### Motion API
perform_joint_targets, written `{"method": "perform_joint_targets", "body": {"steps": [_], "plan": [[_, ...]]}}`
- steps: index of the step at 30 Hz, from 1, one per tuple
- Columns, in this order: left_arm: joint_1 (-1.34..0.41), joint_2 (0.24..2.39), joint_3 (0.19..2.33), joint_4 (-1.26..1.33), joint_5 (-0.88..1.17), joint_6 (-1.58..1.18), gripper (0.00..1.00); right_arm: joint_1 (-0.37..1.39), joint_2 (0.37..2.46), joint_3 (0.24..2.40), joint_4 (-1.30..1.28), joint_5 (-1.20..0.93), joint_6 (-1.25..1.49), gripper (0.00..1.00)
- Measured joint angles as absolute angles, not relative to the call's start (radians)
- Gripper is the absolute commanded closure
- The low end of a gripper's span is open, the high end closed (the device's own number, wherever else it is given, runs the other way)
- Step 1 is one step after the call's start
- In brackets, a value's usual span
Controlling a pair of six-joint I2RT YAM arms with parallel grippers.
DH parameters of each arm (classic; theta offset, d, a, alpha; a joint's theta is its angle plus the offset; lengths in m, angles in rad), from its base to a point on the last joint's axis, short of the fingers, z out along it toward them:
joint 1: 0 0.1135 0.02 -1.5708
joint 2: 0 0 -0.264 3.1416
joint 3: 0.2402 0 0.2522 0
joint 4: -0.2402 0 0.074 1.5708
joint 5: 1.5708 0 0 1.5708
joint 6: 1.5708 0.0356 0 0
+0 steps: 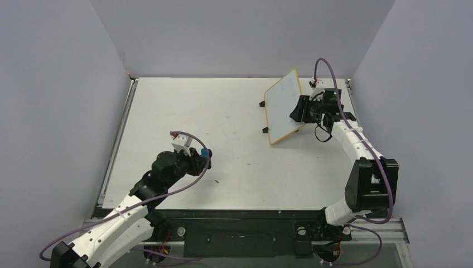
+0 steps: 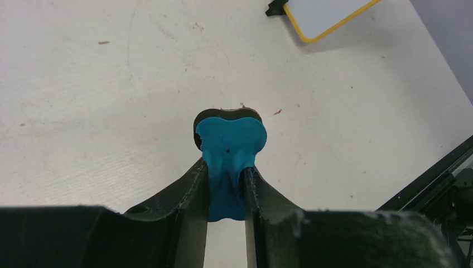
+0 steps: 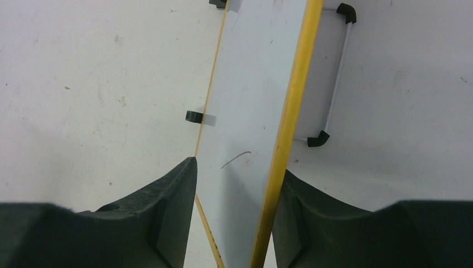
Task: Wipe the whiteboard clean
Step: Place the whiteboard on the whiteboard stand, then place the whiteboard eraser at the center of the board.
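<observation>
The whiteboard [image 1: 283, 106] stands tilted at the back right of the table on black feet. Its face looks white, with one faint grey stroke in the right wrist view [image 3: 256, 84] and no red lines that I can see. A corner of it shows in the left wrist view [image 2: 326, 14]. My right gripper [image 1: 299, 111] straddles the board's yellow-framed top edge [image 3: 239, 166]. One finger is in front of the face and one behind, with a wide gap between them. My left gripper [image 1: 204, 155] is shut on the blue-and-black eraser [image 2: 230, 137], well left of the board [image 2: 227, 167].
The board's wire stand [image 3: 334, 78] with black end caps rests on the table behind it. Grey walls close in the table [image 1: 223, 111] on three sides. A metal rail [image 1: 117, 139] runs along its left edge.
</observation>
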State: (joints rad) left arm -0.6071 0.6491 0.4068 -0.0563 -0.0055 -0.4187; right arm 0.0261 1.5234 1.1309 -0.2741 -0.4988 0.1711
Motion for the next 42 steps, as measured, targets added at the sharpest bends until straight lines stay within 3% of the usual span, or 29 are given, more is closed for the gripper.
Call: {"method": "perform_joint_targets", "body": {"steps": [11,25,36,42], "plan": [[-0.607,0.786,0.407,-0.057,0.049,-0.443,1.00,0.015,1.516,1.131,-0.292,-0.506,0.156,0.44],[-0.607,0.782,0.407,-0.056,0.057,-0.442,1.00,0.003,1.511,1.131,-0.292,-0.513,0.148,0.22],[-0.607,0.796,0.411,-0.065,0.051,-0.445,1.00,-0.060,1.377,1.125,-0.324,-0.551,0.111,0.18],[-0.607,0.985,0.524,-0.175,0.001,-0.469,1.00,-0.110,1.239,1.124,-0.344,-0.601,0.077,0.17]]}}
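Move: The right hand, fingers already parted, straddles the near part of the whiteboard's raised right edge. The board's middle is about 8 cm ahead, 5 cm left and 6 cm below; the stand's near-left foot is some 4 cm ahead and 9 cm left, its far-left foot 13 cm ahead and 11 cm left, both about 14 cm below. The left hand holds the eraser over bare table, roughly 13 cm straight below, with the whiteboard's middle some 26 cm ahead, 30 cm right and 5 cm below. The right hand stays almost in place around the whiteboard's edge while its half-open fingers spread wide, then pulls clear, rising about 9 cm and drawing some 4 cm each back and to the right as the fingertips tip up by 15 degrees. The left hand keeps its grip on the eraser and lowers it some 6 cm towards the bare table in two drops with a pause between, tipping its fingers further down. ##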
